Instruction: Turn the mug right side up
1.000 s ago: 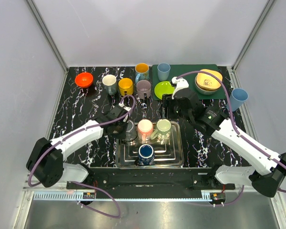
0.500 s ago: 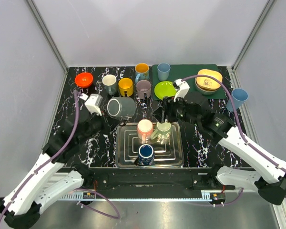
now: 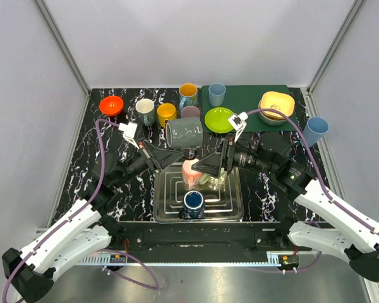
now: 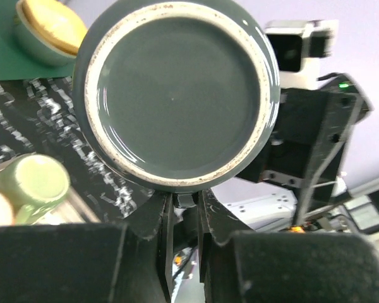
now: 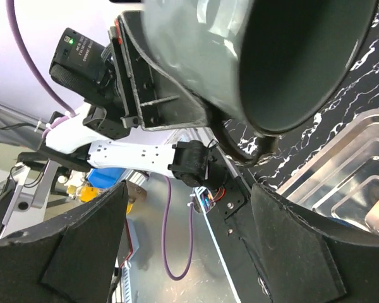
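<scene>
A dark grey mug (image 3: 184, 132) hangs on its side in the air above the back edge of the metal tray (image 3: 167, 214). My left gripper (image 3: 163, 155) is shut on its handle (image 4: 186, 199). In the left wrist view the mug's base (image 4: 177, 95) faces the camera, just above the left gripper (image 4: 186, 208). The mug's mouth (image 5: 290, 63) points at my right gripper (image 3: 202, 166), which stands open just in front of and below it. Nothing lies between the right gripper's (image 5: 189, 189) fingers.
In the tray stand a pink mug (image 3: 191, 170), a green mug (image 3: 216, 175) and a blue mug (image 3: 194, 202). Along the back are an orange bowl (image 3: 112, 105), several mugs (image 3: 167, 113), a green plate (image 3: 218, 119), a yellow bowl (image 3: 276, 104) and a blue cup (image 3: 316, 130).
The left arm lifted the grey mug from the tray's left side and carried it up and right. The right gripper swung toward its mouth and opened wider.
</scene>
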Motion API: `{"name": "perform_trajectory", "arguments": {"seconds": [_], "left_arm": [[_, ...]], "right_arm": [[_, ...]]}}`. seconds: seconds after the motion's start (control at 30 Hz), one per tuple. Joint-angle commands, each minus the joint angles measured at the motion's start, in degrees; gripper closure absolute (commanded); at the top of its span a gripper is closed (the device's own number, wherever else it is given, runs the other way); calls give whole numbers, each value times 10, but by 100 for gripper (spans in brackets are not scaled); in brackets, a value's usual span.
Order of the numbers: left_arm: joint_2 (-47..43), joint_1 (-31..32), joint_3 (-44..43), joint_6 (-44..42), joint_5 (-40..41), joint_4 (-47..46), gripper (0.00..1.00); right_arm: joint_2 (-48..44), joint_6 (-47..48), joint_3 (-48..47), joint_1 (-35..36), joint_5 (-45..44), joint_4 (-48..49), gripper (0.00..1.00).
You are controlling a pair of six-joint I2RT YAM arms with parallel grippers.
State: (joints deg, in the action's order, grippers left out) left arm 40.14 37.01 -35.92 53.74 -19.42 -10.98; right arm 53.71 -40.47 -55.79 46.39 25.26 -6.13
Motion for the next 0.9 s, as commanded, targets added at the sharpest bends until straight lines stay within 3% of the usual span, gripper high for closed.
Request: {"name": "perform_trajectory", "arguments": {"seconds": [0.0,0.33,0.53,0.87], "left_arm": [[-12,-2,0,61,-38,-243,100],[-13,-1,11,83,-58,-258,100],[-14,-1,11,81,-72,-254,100],[5,-1,12,87,-84,-269,100]], "right_arm": [[14,-20,7,2,36,75,16],[46,-31,-2,-27,42,175,22],[81,-55,-32,-64,125,212,34],[139,-89,-56,-65,163,240,47]]}}
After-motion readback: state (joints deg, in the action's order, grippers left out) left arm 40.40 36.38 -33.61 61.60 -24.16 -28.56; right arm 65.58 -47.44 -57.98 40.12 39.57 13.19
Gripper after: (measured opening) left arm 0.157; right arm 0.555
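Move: The left hand already holds the grey mug sideways by its handle, the mug's middle about 6 cm ahead and 2 cm right. The open right gripper is some 4 cm back, 6 cm right and 2 cm above it. From the right hand, the handle's free part is about 4 cm ahead, 4 cm left and 2 cm lower. From the left hand, the pink mug lies roughly 4 cm ahead, 1 cm right and the green mug 4 cm ahead, 10 cm right, both 26 cm below. Left lifts the grey mug about 5 cm, tilting slightly; right reaches forward-left, some 3 cm each, narrowing around its handle. ##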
